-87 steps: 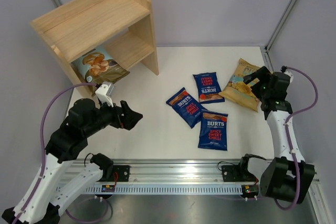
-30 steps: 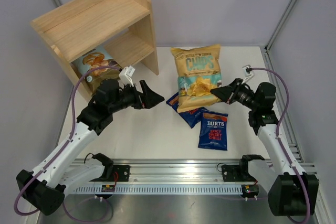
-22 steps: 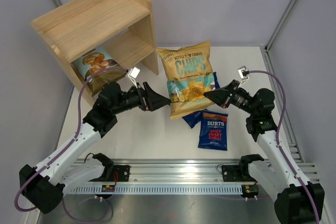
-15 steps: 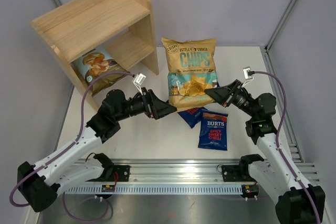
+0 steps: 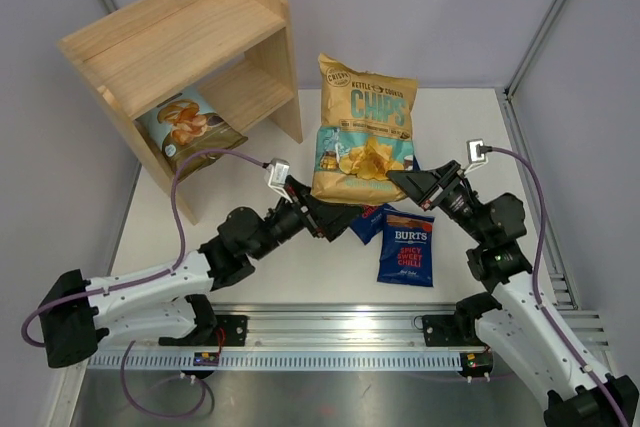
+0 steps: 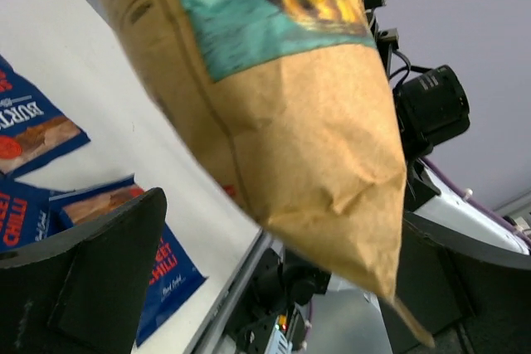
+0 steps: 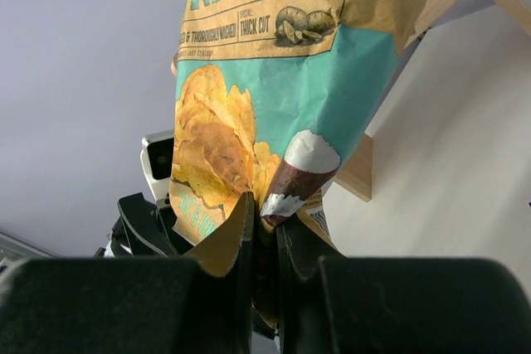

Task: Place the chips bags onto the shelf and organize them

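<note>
The tan-yellow chips bag (image 5: pixel 365 132) hangs upright above the table, and my right gripper (image 5: pixel 397 180) is shut on its bottom right corner (image 7: pixel 286 196). My left gripper (image 5: pixel 335 212) is open, with the bag's lower end (image 6: pixel 307 163) between its spread fingers (image 6: pixel 91 279) but not touching them. Dark blue Burts bags lie on the table: one (image 5: pixel 405 247) in full view, one (image 5: pixel 368 221) partly under the lifted bag, and more of them (image 6: pixel 29 126) in the left wrist view. The wooden shelf (image 5: pixel 175 42) stands at the far left, with the Cassava bag (image 5: pixel 188 127) on its lower tier.
The shelf's top tier (image 5: pixel 190 32) carries nothing. A metal rail (image 5: pixel 330 337) runs along the near edge between the arm bases. Grey walls close the table on the left, back and right.
The right gripper has carried the tan-yellow bag up and more upright. The left arm has stretched right and nearer, so its open fingers now sit under the bag's lower end.
</note>
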Tool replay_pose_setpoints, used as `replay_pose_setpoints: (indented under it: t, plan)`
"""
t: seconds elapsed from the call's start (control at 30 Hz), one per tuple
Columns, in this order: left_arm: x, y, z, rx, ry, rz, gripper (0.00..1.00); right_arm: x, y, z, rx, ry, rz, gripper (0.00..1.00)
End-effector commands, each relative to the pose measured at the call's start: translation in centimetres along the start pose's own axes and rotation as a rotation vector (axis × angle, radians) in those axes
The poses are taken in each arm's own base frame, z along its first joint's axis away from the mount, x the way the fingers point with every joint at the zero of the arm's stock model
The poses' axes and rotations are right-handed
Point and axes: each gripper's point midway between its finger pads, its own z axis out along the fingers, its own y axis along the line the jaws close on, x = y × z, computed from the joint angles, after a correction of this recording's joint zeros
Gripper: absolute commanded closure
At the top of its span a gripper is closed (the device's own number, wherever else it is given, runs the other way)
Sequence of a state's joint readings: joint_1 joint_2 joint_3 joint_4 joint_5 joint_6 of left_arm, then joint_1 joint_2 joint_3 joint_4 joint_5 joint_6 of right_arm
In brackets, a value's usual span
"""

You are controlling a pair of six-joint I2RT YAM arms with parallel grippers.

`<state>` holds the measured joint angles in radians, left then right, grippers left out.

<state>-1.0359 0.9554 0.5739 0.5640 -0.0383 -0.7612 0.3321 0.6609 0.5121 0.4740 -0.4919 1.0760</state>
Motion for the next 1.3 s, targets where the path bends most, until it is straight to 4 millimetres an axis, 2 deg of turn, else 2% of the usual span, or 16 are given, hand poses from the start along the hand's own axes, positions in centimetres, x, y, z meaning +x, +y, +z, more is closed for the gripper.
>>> replay_pose_setpoints:
  t: [0.0, 0.07, 0.33, 0.43, 0.57, 0.6, 0.67, 0.7, 0.77, 0.83, 0.97, 1.0, 1.03, 1.07, 1.17, 1.27]
  plan:
    - [-5.0, -2.9, 2.2, 0.070, -0.226, 0.056, 0.01, -2.2, 2.6, 0.1, -0.030, -0.107, 0.028, 1.00]
    - [-4.7, -4.0, 2.8, 0.093, -0.239, 0.080, 0.01, -2.4, 2.4, -0.2, -0.011, -0.133, 0.049, 1.00]
    - [-5.3, -2.6, 5.4, -0.034, -0.364, 0.103, 0.06, -2.7, 3.4, -1.4, -0.048, -0.224, 0.175, 1.00]
    - [-6.1, -3.6, 6.3, -0.034, -0.405, 0.121, 0.09, -2.3, 3.7, -1.2, -0.047, -0.206, 0.209, 1.00]
    - [-5.6, -4.1, 8.1, -0.053, -0.403, 0.148, 0.26, -2.1, 3.8, -1.0, -0.058, -0.209, 0.242, 1.00]
    - [-5.8, -3.8, 8.1, -0.072, -0.416, 0.148, 0.39, -2.3, 4.1, -1.0, -0.065, -0.213, 0.239, 1.00]
    - [-5.7, -3.4, 8.1, -0.095, -0.431, 0.136, 0.52, -2.3, 4.4, -1.0, -0.071, -0.209, 0.233, 1.00]
    - [-5.7, -2.9, 7.9, -0.115, -0.442, 0.122, 0.66, -2.2, 4.5, -1.0, -0.068, -0.206, 0.230, 1.00]
    - [-5.4, -2.1, 7.3, -0.133, -0.449, 0.113, 0.72, -2.5, 4.8, -1.2, -0.068, -0.211, 0.196, 1.00]
    - [-5.6, -1.5, 6.6, -0.147, -0.466, 0.087, 0.85, -2.6, 4.3, -1.3, -0.032, -0.218, 0.178, 0.90]
    - [-5.2, -0.4, 4.6, -0.154, -0.483, 0.036, 0.87, -2.9, 3.0, -1.7, 0.068, -0.238, 0.104, 0.43]
    - [-4.4, 0.6, 3.9, -0.174, -0.473, 0.035, 0.87, -2.4, 1.4, -2.1, 0.152, -0.222, 0.092, 0.16]
    - [-4.8, 0.4, 3.2, -0.165, -0.487, 0.022, 0.88, -3.1, 0.8, -2.5, 0.201, -0.256, 0.069, 0.09]
    - [-5.0, 0.3, 2.7, -0.157, -0.501, 0.014, 0.88, -3.3, 0.7, -2.9, 0.226, -0.259, 0.024, 0.06]
    - [-4.9, 1.4, 1.1, -0.182, -0.518, 0.000, 0.90, -3.4, -2.1, -4.8, 0.393, -0.276, -0.045, 0.02]
    - [-5.3, 1.9, -0.1, -0.190, -0.543, -0.015, 0.90, -4.4, -2.4, -6.4, 0.448, -0.321, -0.112, 0.01]
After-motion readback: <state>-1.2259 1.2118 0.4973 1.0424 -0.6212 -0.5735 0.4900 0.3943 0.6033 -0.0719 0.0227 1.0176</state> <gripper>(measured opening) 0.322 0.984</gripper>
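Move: The big yellow chips bag hangs from my right hand by its lower right corner; its middle is some 7 cm ahead, 7 cm to the left and 5 cm above that hand. My open left hand goes for its lower edge; from there the bag's middle is about 11 cm ahead, 4 cm right and 5 cm up. Far below the left hand, the near Burts bag lies around 16 cm right and 2 cm ahead, the tilted Burts bag 4 cm right and 12 cm ahead. My left hand slides right, up and forward, about 6 cm to the right and 5 cm up, onto the bag's lower left edge and closes to pinch it, then swings back left and sinks roughly 7 cm with the bag, its wrist turning counter-clockwise some 25 degrees in all. My right hand keeps its corner nearly in place, tilting, then opens wide, lets go and backs off to the right. ##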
